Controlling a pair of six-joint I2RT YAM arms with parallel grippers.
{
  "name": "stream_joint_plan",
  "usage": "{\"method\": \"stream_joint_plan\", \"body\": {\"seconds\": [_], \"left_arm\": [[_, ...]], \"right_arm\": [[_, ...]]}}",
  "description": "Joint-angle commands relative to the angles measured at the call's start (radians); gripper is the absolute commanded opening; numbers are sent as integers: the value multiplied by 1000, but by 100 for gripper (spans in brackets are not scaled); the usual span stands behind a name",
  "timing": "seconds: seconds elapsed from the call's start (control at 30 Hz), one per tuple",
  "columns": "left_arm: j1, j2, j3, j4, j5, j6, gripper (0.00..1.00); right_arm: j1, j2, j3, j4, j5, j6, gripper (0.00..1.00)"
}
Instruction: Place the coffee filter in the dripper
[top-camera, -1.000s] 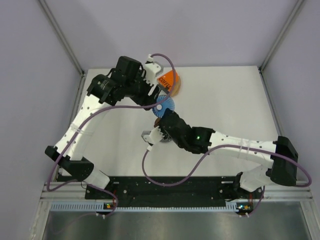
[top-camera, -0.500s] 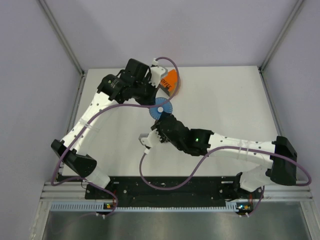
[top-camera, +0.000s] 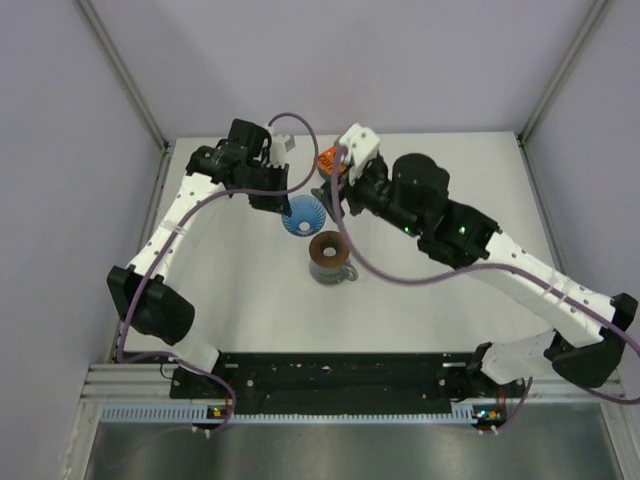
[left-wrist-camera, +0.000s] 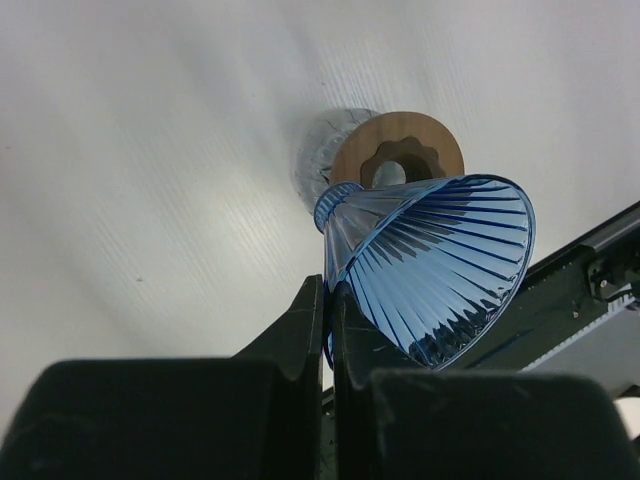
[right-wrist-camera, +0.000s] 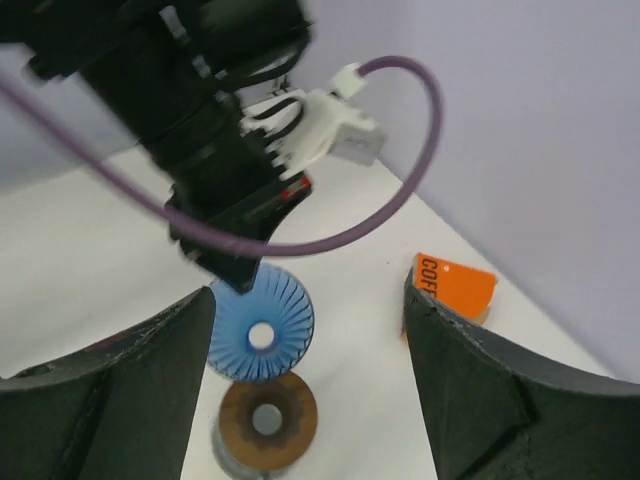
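The coffee filter, a blue ribbed cone, hangs just left of and behind the pitcher, with my left gripper (top-camera: 284, 206) shut on its rim. In the left wrist view both fingers (left-wrist-camera: 312, 320) pinch the rim wall of the coffee filter, whose narrow end points at the brown ring (left-wrist-camera: 398, 158). My right gripper (top-camera: 336, 192) stands open above the table between the coffee filter and the orange box (right-wrist-camera: 455, 284), nothing between its fingers (right-wrist-camera: 470, 390). The coffee filter shows in every view.
A grey clear pitcher (top-camera: 331, 270) topped by the dark brown ring (top-camera: 327, 249) stands mid-table, right in front of the coffee filter. The orange box (top-camera: 330, 160) lies at the back, by the right gripper. Purple cables loop over both arms.
My right arm swung from over the pitcher to the back by the orange box, and its gripper opened. My left gripper closed on the coffee filter and carried it a little left.
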Motion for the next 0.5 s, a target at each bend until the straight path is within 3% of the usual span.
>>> {"method": "stream_joint_plan", "body": {"seconds": [0.0,0.37,0.47], "left_arm": [[-11,-71,-56,74,85,-88,0],[-11,-85,-112,100,153,-119,0],[-12,-83,-121,109,178,-127,0]], "right_arm": [[-149,142,125,-196,-117,564,74],[-193,271,114,-267,-108,643,61],[-207,317,114,-305,-127,643,47]]}}
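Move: The left hand already holds the blue coffee filter by its side, the cone's middle some 3 cm to its right and 1 cm back. The dripper it is meant for lies about 5 cm back, 7 cm right and 11 cm below, on the glass carafe. From the right hand the filter is roughly 7 cm ahead, 5 cm left and 17 cm below; the dripper is some 3 cm ahead, level sideways, 27 cm below. No new touch can be made out: the open right gripper swings forward about 6 cm, then drops some 14 cm to the filter's open rim, tipping its fingers down about 40 degrees and partly closing. The left hand keeps its pinch and eases the filter back and right towards the dripper, roughly 3 cm, dipping slightly before rising a little. ##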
